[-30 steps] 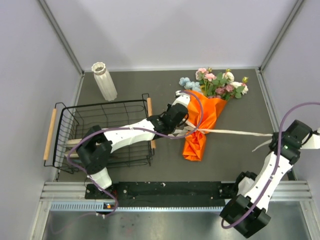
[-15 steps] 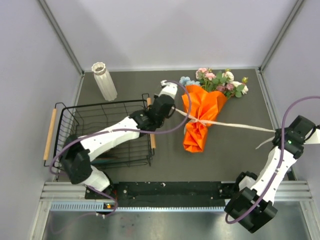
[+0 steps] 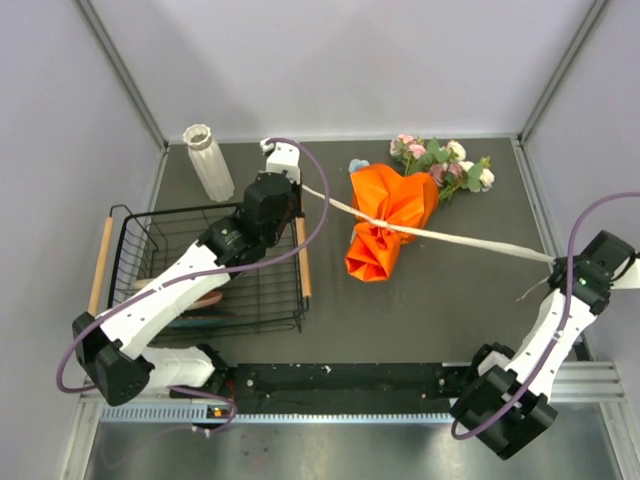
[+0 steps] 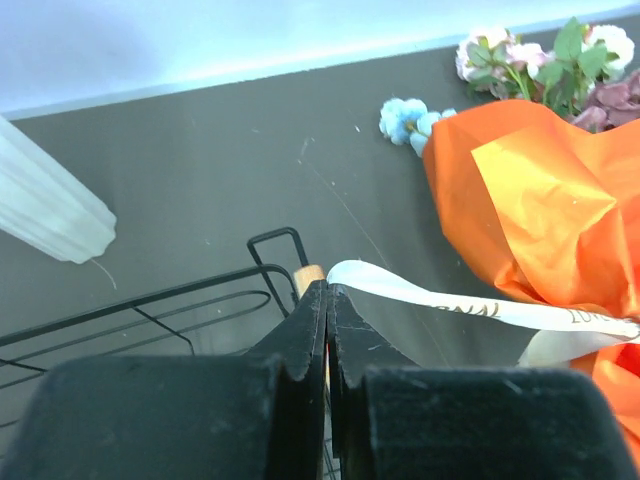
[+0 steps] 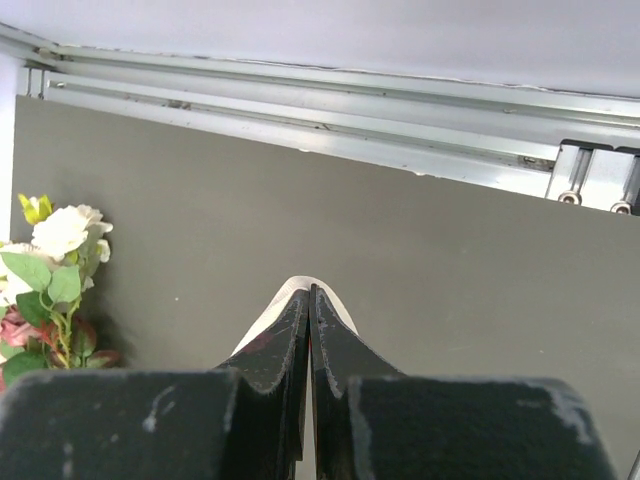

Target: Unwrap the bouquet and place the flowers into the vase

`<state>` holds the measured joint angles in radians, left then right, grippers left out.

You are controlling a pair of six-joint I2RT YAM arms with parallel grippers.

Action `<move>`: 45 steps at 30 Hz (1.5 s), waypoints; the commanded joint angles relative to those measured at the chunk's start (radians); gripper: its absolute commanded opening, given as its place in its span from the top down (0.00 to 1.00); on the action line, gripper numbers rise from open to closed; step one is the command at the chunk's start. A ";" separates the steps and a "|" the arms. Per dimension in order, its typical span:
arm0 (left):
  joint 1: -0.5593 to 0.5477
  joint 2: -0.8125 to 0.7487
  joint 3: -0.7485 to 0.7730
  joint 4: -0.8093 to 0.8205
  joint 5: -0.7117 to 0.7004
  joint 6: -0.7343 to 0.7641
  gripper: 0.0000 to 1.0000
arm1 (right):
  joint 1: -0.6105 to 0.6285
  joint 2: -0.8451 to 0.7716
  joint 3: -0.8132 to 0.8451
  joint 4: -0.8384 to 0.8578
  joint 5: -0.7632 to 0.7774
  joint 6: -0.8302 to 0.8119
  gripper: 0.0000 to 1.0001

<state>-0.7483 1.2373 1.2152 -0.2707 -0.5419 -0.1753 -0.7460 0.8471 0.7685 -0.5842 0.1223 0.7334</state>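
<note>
The bouquet lies on the dark table in its orange wrap, flowers pointing to the back right. A cream ribbon runs taut across the wrap between both grippers. My left gripper is shut on the ribbon's left end, just behind the rack's back right corner. My right gripper is shut on the other end near the table's right edge. The white ribbed vase stands at the back left, also in the left wrist view.
A black wire rack with wooden handles sits at the left under my left arm, its corner close below the left fingers. A pale blue flower cluster pokes out beside the wrap. Grey walls enclose the table.
My left gripper has pulled its ribbon end back and to the left, past the rack's corner. The bouquet slid left and turned with it. The right gripper has barely moved.
</note>
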 commanded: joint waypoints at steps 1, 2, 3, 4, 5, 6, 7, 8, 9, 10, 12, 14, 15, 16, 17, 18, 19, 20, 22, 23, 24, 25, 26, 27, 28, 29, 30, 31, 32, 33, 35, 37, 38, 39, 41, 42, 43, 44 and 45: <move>0.015 0.002 0.000 -0.031 0.051 -0.036 1.00 | -0.042 0.021 0.038 0.053 0.040 0.003 1.00; 0.024 -0.002 -0.011 -0.030 0.048 -0.036 1.00 | -0.058 0.030 0.038 0.053 0.028 0.003 1.00; 0.033 -0.010 -0.020 -0.032 0.056 -0.036 1.00 | -0.062 0.036 0.041 0.053 0.024 0.004 1.00; 0.055 -0.024 -0.035 -0.032 0.063 -0.035 1.00 | -0.065 0.047 0.041 0.053 0.023 0.006 1.00; 0.067 -0.032 -0.042 -0.044 0.071 -0.035 1.00 | -0.075 0.050 0.043 0.053 0.023 0.006 1.00; 0.079 -0.047 -0.049 -0.051 0.079 -0.041 1.00 | -0.078 0.055 0.048 0.055 0.023 0.008 1.00; 0.099 -0.056 -0.055 -0.055 0.094 -0.041 1.00 | -0.082 0.058 0.049 0.055 0.027 0.008 1.00; 0.104 -0.062 -0.060 -0.062 0.106 -0.039 1.00 | -0.087 0.066 0.049 0.057 0.027 0.006 1.00; 0.107 -0.067 -0.063 -0.067 0.105 -0.033 1.00 | -0.098 0.067 0.049 0.057 0.025 0.006 1.00; 0.109 -0.070 -0.069 -0.074 0.097 -0.032 1.00 | -0.104 0.069 0.049 0.058 0.020 0.008 1.00; 0.109 -0.073 -0.077 -0.085 0.101 -0.023 1.00 | -0.115 0.069 0.054 0.061 0.004 0.008 1.00; 0.110 -0.079 -0.088 -0.079 0.169 -0.009 1.00 | -0.113 0.057 0.055 0.070 -0.013 -0.018 1.00; 0.110 -0.081 -0.092 -0.052 0.283 -0.003 1.00 | -0.107 0.052 0.055 0.075 -0.021 -0.038 1.00; 0.101 -0.078 -0.098 -0.038 0.353 -0.010 1.00 | -0.095 0.052 0.054 0.081 -0.032 -0.045 1.00; 0.092 -0.070 -0.098 -0.026 0.396 -0.026 1.00 | -0.076 0.055 0.051 0.092 -0.047 -0.052 1.00; 0.078 -0.044 -0.094 0.005 0.442 -0.030 1.00 | -0.028 0.072 0.048 0.098 -0.081 -0.072 1.00; 0.046 -0.027 -0.089 0.016 0.465 -0.033 1.00 | -0.007 0.078 0.048 0.096 -0.093 -0.083 1.00; 0.032 -0.006 -0.080 0.027 0.491 -0.039 1.00 | 0.019 0.082 0.046 0.098 -0.102 -0.091 1.00; -0.017 0.069 -0.030 0.030 0.537 -0.041 1.00 | 0.083 0.073 0.040 0.106 -0.154 -0.115 0.99; -0.035 0.094 -0.011 0.030 0.537 -0.041 1.00 | 0.108 0.070 0.038 0.092 -0.159 -0.120 0.96; -0.052 0.137 0.024 0.031 0.537 -0.043 1.00 | 0.128 0.069 0.043 0.084 -0.182 -0.133 0.89; -0.083 0.154 0.039 0.031 0.537 -0.043 1.00 | 0.182 0.069 0.046 0.072 -0.190 -0.138 0.86; -0.094 0.168 0.052 0.031 0.537 -0.046 1.00 | 0.203 0.069 0.049 0.046 -0.197 -0.143 0.85; -0.101 0.188 0.070 0.030 0.537 -0.050 1.00 | 0.224 0.066 0.048 0.038 -0.222 -0.144 0.80; -0.109 0.197 0.078 0.030 0.559 -0.055 1.00 | 0.240 0.058 0.045 0.037 -0.245 -0.143 0.76; -0.112 0.200 0.083 0.031 0.571 -0.062 1.00 | 0.270 0.052 0.038 0.032 -0.262 -0.144 0.70; -0.117 0.200 0.092 0.031 0.573 -0.066 1.00 | 0.289 0.044 0.031 0.014 -0.292 -0.152 0.59; -0.118 0.200 0.093 0.031 0.579 -0.067 1.00 | 0.310 0.029 0.022 0.009 -0.312 -0.157 0.52; -0.120 0.197 0.095 0.024 0.585 -0.070 1.00 | 0.374 0.023 0.011 0.006 -0.326 -0.166 0.45; -0.123 0.185 0.095 0.021 0.582 -0.072 1.00 | 0.401 0.021 0.003 -0.024 -0.332 -0.186 0.31; -0.125 0.172 0.093 0.011 0.573 -0.076 1.00 | 0.457 0.027 -0.006 -0.034 -0.386 -0.212 0.27; -0.125 0.156 0.093 -0.018 0.507 -0.075 1.00 | 0.571 0.035 -0.017 -0.039 -0.476 -0.276 0.20; -0.125 0.153 0.105 -0.033 0.485 -0.061 1.00 | 0.620 0.036 -0.020 -0.039 -0.490 -0.293 0.20; -0.125 0.154 0.113 -0.066 0.444 -0.049 1.00 | 0.739 0.027 -0.021 -0.039 -0.477 -0.302 0.19; -0.125 0.165 0.153 -0.110 0.410 -0.008 1.00 | 0.911 -0.014 -0.050 0.018 -0.461 -0.302 0.18; -0.125 0.177 0.165 -0.139 0.378 0.000 1.00 | 1.041 -0.026 -0.069 0.068 -0.458 -0.298 0.18; -0.123 0.180 0.173 -0.150 0.369 0.006 1.00 | 1.109 -0.035 -0.093 0.186 -0.466 -0.293 0.17; -0.123 0.180 0.175 -0.151 0.366 0.007 1.00 | 1.154 -0.036 -0.148 0.260 -0.514 -0.293 0.16; -0.123 0.179 0.175 -0.148 0.370 0.008 1.00 | 1.193 -0.002 -0.162 0.303 -0.523 -0.305 0.16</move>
<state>-0.8711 1.4330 1.3342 -0.3851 -0.1013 -0.2058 0.2646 0.8448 0.6773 -0.4999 -0.3244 0.4690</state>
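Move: The ribbon's knot on the orange wrapper lies about 13 cm to the right of the left hand, 3 cm farther out and some 16 cm below. The basket handle is 3 cm to its left and 3 cm back, the vase 20 cm left and 12 cm ahead. From the right hand the knot is roughly 36 cm left, 6 cm ahead and slightly lower; the flowers stand about 24 cm left and 19 cm ahead of that hand. Down about 5 cm at first, then rightward some 15 cm and slightly back towards the knot, the left hand keeps its pinch on one ribbon end, easing the pull and turning clockwise. The right, after a brief hold, lets go of the other tail and swings about 32 cm left to the knot, opening wide and turning nearly 90 degrees counter-clockwise. ##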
